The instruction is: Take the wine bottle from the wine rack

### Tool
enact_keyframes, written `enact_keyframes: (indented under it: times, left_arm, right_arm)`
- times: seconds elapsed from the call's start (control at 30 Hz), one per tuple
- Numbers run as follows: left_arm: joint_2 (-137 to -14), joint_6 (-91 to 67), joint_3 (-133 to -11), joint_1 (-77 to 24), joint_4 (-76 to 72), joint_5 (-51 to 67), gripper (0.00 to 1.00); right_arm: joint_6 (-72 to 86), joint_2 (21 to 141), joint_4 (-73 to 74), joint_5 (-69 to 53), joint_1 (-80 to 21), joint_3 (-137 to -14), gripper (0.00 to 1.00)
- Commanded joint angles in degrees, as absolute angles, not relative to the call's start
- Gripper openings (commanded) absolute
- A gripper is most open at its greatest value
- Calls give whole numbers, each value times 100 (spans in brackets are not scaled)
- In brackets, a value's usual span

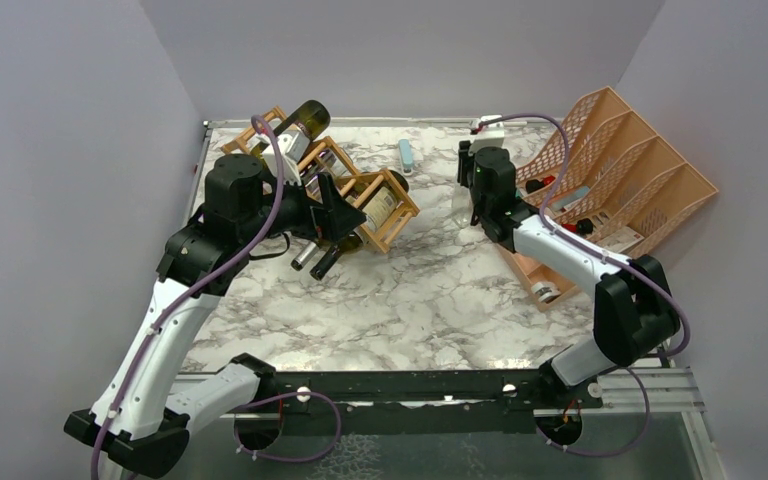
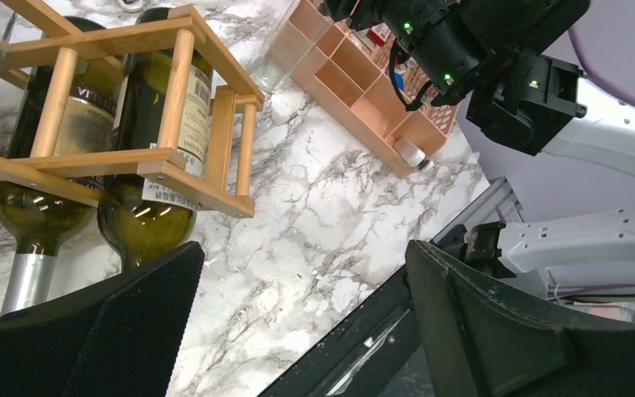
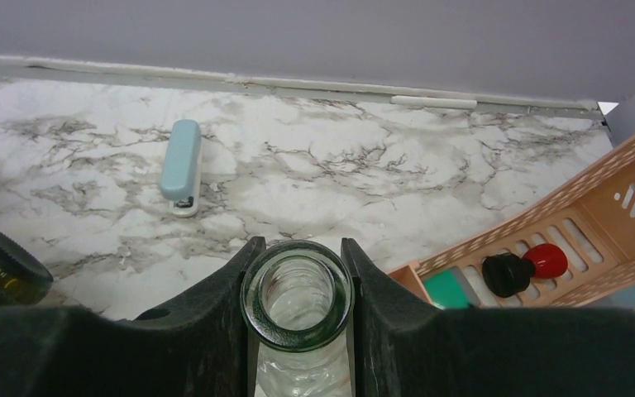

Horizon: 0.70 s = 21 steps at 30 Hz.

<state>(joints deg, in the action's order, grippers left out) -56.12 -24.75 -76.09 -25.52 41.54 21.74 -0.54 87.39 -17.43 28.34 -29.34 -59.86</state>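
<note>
The tan wooden wine rack (image 1: 360, 185) lies at the back left of the marble table and holds dark green wine bottles. One bottle (image 1: 300, 122) rests on top of it, and two necks (image 1: 318, 258) stick out toward me. In the left wrist view the rack (image 2: 174, 165) holds a silver-foiled bottle (image 2: 37, 215) and a labelled bottle (image 2: 161, 124). My left gripper (image 1: 335, 215) (image 2: 298, 322) is open and empty, above the rack. My right gripper (image 1: 478, 168) (image 3: 299, 252) is shut on the neck of a clear glass bottle (image 3: 298, 298), which also shows in the left wrist view (image 2: 285, 41).
A peach mesh file organizer (image 1: 625, 170) with small items stands at the right. Red and black caps (image 3: 525, 266) lie in it. A light blue stapler (image 1: 406, 157) (image 3: 180, 169) lies near the back wall. Grey walls close in the table on three sides.
</note>
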Motion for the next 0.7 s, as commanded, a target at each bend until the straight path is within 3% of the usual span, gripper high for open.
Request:
enact_keyframes:
  times: [0.0,0.17,0.33,0.5,0.67]
  left_arm:
    - [-5601,-2371,-7883,-2558,4170,2024,99]
    - [-5586,-2367,-7842,-2558,4182,2031,99]
    - [-5592,-2326,-7831,-2558,4214,1964,99]
    - [-5594,-2254,-7839,-2558,4317,1798,99]
    - [-5560,-2170,-7808,-2558,4497,1559,99]
  right_arm:
    - [302,8832,-2439,3073,-2777,-6131,1]
    - [402,8886,-2376,3260,-2751,-6146,3]
    - [326,8920,-2259,3296,-2750,-6169,18]
    - [323,8846,-2020,3206,-2751,-6223,39]
    - [371,8570,-1556,3006,-2750,-6381,71]
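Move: The clear wine bottle is upright between the right hand's closed fingers, held near the mouth, so its middle is about 10 cm below that hand and 1 cm back. From the right hand, the rack's near end is some 18 cm left and level in depth, the stapler about 15 cm ahead and 12 cm left, and the orange tray's middle about 22 cm right. From the left hand the bottle is roughly 20 cm ahead, 24 cm right and 20 cm lower. The clear bottle's neck, still pinched, is eased about 2 cm to the right and slightly forward, towards the tray, as the right hand turns some 5 degrees clockwise at nearly constant height. The hand then stays put and spreads its fingers, letting go of the neck, which is left between the open pads. ##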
